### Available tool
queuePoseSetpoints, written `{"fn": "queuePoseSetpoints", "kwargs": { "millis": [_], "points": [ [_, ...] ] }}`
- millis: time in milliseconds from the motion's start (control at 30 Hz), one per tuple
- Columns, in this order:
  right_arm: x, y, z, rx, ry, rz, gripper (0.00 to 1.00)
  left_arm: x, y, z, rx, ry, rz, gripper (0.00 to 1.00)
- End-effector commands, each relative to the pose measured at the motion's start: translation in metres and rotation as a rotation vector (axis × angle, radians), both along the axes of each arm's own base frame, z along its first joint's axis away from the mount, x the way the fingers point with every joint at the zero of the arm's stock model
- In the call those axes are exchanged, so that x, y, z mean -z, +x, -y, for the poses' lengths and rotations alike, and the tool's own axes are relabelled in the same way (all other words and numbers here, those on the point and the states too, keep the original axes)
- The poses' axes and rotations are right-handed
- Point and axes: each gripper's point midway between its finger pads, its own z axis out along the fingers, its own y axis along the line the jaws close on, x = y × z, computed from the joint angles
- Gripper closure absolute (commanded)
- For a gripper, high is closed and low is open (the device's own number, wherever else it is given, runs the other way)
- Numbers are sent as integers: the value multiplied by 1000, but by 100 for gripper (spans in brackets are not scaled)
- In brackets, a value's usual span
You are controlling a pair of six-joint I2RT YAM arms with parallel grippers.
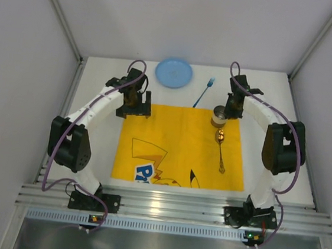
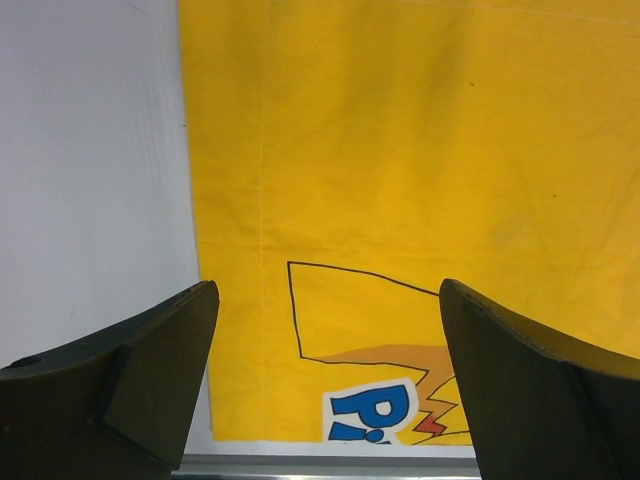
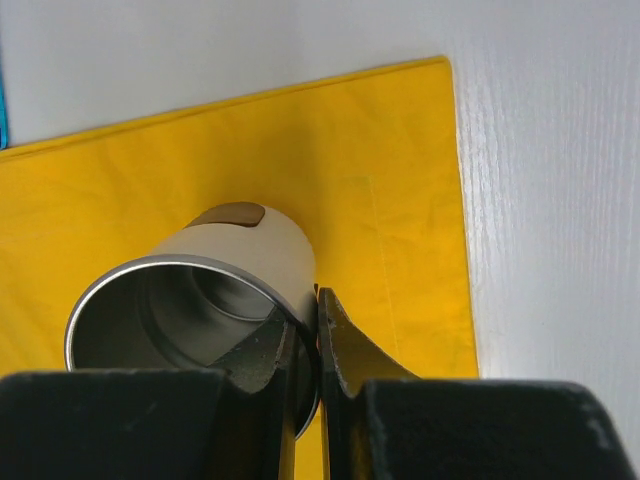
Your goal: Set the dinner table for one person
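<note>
The dinner table (image 1: 99, 85) is a white top carrying a yellow cartoon-printed placemat (image 1: 176, 143). A steel cup (image 1: 219, 114) with a cream outer wall (image 3: 240, 255) is at the placemat's far right corner. My right gripper (image 3: 315, 300) is shut on its wall, one finger inside the cup and one outside. A bronze spoon (image 1: 220, 148) lies on the placemat's right side, just nearer than the cup. My left gripper (image 2: 328, 295) hangs open above the placemat's (image 2: 400, 150) left part, with nothing between its fingers.
A blue plate (image 1: 173, 72) and a blue fork (image 1: 204, 91) lie on the white top beyond the placemat. A silver rail (image 2: 320, 465) runs along the near edge. Grey walls close in both sides.
</note>
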Motion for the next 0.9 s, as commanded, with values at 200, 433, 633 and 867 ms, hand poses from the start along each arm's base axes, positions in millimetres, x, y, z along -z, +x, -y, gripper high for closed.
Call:
{"fn": "queuePoseSetpoints", "kwargs": {
  "millis": [200,433,633,867],
  "points": [
    [20,19,8,42,-60,13,82,-16,-8,-4,16,-13,40,3],
    [-33,16,10,44,-56,98,33,-15,-10,-6,3,-8,41,3],
    [-116,39,-5,2,19,251,33,-11,-9,-4,-1,-16,36,2],
    [-120,112,-55,-127,94,307,37,-9,-8,-2,-5,-20,30,3]
  ]
}}
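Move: The cup hangs pinched by its right side in the right hand, its middle about 4 cm left, 1 cm ahead and 3 cm below, just over the yellow mat's far right corner. The spoon's middle lies some 12 cm back and 1 cm left of that hand; the fork's, 16 cm ahead and 13 cm left. From the left hand the cup is roughly 38 cm right, 7 cm ahead and 7 cm lower. Down first: the right hand lowers the held cup about 2.5 cm onto the mat, just beyond the spoon's bowl, pauses and opens to roughly two thirds to let go. It then climbs quickly, some 17 cm, away from the cup while going forward about 8 cm and a little left, the fingers tipping up and outward by around 20 degrees. ##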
